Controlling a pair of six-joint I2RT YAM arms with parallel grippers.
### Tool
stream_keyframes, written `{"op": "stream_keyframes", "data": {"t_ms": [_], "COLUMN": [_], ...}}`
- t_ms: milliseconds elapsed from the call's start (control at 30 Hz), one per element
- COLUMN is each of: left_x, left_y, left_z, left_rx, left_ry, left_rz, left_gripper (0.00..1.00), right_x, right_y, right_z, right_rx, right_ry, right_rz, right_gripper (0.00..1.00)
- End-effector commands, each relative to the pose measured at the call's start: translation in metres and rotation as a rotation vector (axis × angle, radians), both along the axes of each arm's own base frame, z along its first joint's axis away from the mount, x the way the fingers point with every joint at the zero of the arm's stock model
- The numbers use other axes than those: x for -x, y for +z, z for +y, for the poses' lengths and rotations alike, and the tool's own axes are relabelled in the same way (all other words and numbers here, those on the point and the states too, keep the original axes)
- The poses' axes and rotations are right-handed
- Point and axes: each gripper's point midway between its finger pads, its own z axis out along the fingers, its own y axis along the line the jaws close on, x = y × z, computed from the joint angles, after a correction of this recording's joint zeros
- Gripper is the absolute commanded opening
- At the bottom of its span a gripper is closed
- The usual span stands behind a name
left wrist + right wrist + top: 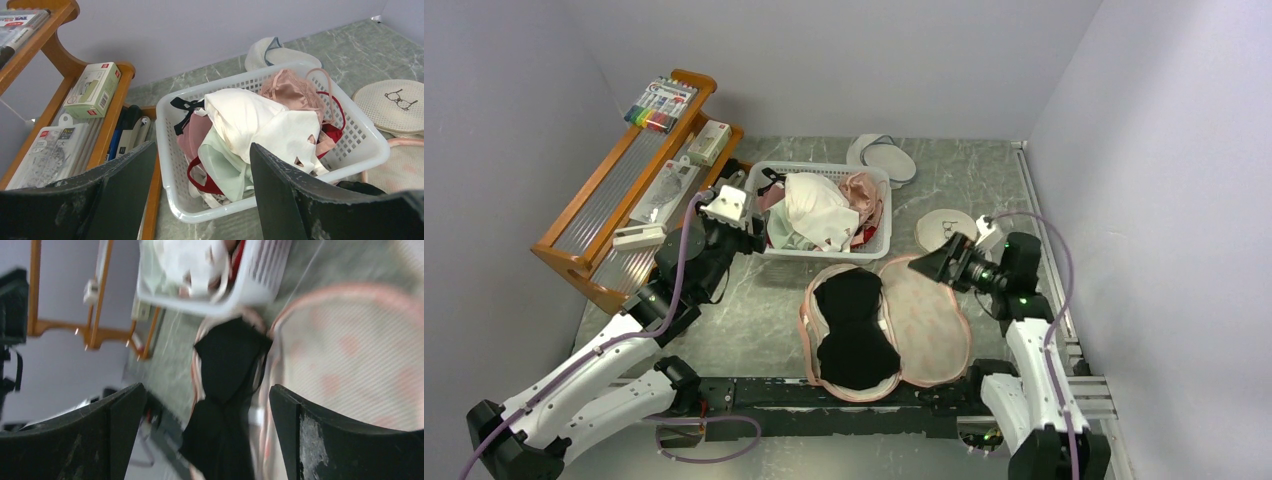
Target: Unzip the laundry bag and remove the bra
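Observation:
The peach-pink laundry bag (929, 325) lies opened flat like a clamshell at the near middle of the table. The black bra (854, 328) lies in its left half. My right gripper (927, 265) is open and empty, hovering well above the far edge of the bag's right half. In the right wrist view the bra (227, 390) lies between the spread fingers and the bag's lining (350, 355) is at the right. My left gripper (746, 240) is open and empty at the left side of the white basket (879, 245), well left of the bag.
The white basket (172, 165) holds several white, pink, red and mint garments. A wooden rack (614, 190) with stationery stands at the far left. Two white round pouches (947, 230) lie behind the bag. Walls close in both sides.

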Motion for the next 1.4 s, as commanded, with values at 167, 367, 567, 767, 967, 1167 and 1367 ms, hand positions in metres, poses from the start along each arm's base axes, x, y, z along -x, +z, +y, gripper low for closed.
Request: {"op": "stream_keyframes", "data": {"t_ms": [167,367,567,767,967,1167,1367], "left_x": [-0.004,-0.007,-0.006,-0.006,-0.006,-0.006,-0.007], "left_y": [0.011,0.004,0.007,0.006,0.007,0.007,0.006], "left_z": [-0.005,-0.001,-0.001,-0.004,-0.003,-0.004,-0.005], "left_rx": [0.020,-0.004,-0.001,-0.002,-0.001,0.000,-0.006], "left_ry": [-0.013,0.016,0.012,-0.001,0.001,-0.005,-0.005], "left_rz": [-0.007,0.006,-0.002,0.003,0.001,-0.001,0.004], "left_gripper": [0.79,0.79,0.79,0.79,0.79,0.79,0.79], "right_x": [0.032,0.016,0.007,-0.004,-0.012,-0.016,-0.018], "right_y": [-0.037,-0.087,-0.101,-0.115,-0.130,-0.124,-0.119], "right_z": [0.068,0.072,0.079,0.087,0.083,0.091,0.108], "right_rx": [-0.187,-0.224,-0.242,-0.213,-0.190,-0.214,-0.205], "right_ry": [0.297,0.265,0.249,0.223,0.184,0.209,0.233], "right_rz": [0.078,0.182,0.203,0.219,0.248,0.227,0.219], "right_gripper": [0.77,0.59,0.51,0.53,0.56,0.52,0.47]}}
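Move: The black bra lies in the open half of the laundry bag, its middle about 14 cm to the right gripper's left, 7 cm back and 15 cm below. The bag's empty flap lies about 6 cm back and 1 cm left of that gripper; the laundry basket's middle is some 15 cm ahead and 21 cm left of it. From the left gripper, the bra is roughly 12 cm back, 19 cm right and 27 cm below. Bring the empty right gripper down about 13 cm and left about 10 cm to the bra's far right corner, first easing back some 4 cm, then sinking steeply while coming forward again. Tip the fingers further down by some 15 degrees, turn them slightly counter-clockwise, and narrow them from wide open to about half, one fingertip right beside the bra's edge. ##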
